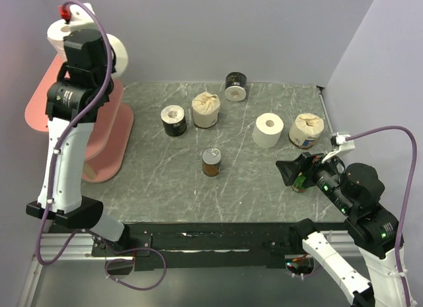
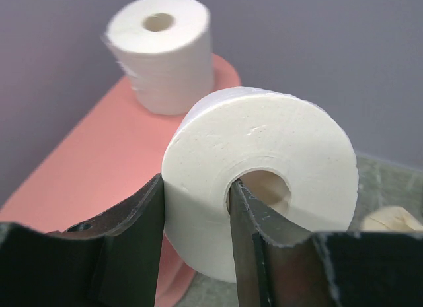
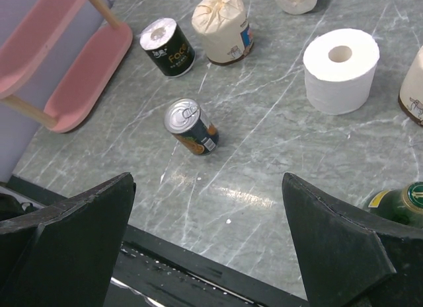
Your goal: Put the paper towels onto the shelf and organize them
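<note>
My left gripper is shut on a plain white roll, one finger inside its core and one outside. It holds the roll beside the top of the pink shelf. A second white roll stands on the top board. On the table stand a black-wrapped roll, a cream roll, another black roll, a white roll and a cream roll. My right gripper is open and empty, high over the table's front right.
A small brown tin can stands mid-table, also in the right wrist view. A green bottle stands well below my right gripper. The shelf's lower boards reach onto the table's left side. Walls close the back and right.
</note>
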Controlling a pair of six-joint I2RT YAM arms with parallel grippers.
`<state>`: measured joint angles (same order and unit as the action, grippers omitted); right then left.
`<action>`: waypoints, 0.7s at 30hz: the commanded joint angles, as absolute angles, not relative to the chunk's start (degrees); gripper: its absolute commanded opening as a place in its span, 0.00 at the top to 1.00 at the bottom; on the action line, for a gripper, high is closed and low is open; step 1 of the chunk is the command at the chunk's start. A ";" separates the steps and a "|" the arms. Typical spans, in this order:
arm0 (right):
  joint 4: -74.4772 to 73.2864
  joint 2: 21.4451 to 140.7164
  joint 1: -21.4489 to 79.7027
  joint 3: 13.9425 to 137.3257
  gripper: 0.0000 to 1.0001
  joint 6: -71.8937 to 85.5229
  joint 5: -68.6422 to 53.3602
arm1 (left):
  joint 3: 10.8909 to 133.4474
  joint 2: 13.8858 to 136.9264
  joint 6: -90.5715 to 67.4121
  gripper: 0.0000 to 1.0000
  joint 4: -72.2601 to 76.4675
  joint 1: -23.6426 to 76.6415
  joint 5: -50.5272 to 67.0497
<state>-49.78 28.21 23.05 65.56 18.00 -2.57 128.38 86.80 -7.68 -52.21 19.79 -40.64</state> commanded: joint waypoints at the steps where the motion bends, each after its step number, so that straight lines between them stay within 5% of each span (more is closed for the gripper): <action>1: -49.57 27.95 23.03 67.23 0.00 18.02 -1.58 | 130.52 85.26 -4.04 0.60 -46.68 14.35 -44.30; 21: -48.43 31.29 23.03 69.34 0.01 17.05 -2.29 | 128.41 88.41 -6.15 0.57 -44.38 -1.30 -37.27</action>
<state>-49.76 30.94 23.05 66.48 17.67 -2.48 125.27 87.26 -4.89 -48.69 0.58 -40.34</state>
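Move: The left gripper already holds a paper towel roll by its wall, raised just off the right side of the pink shelf. The free near part of the shelf's top board lies about 14 cm left, 4 cm back and 12 cm below it. The standing roll there is about 5 cm ahead, 8 cm left and 7 cm lower; the black-wrapped roll is roughly 8 cm ahead, 17 cm right and 41 cm down. From the right gripper that free part is some 63 cm left, 17 cm ahead and 4 cm higher. Swing the left gripper left about 12 cm, in over the shelf's top board on the near side of the standing roll, quick at first and easing off towards the end. Keep it nearly level, turn the hand some 20 degrees counter-clockwise on the way, and keep one finger in the roll's hole and the other on its outside. ##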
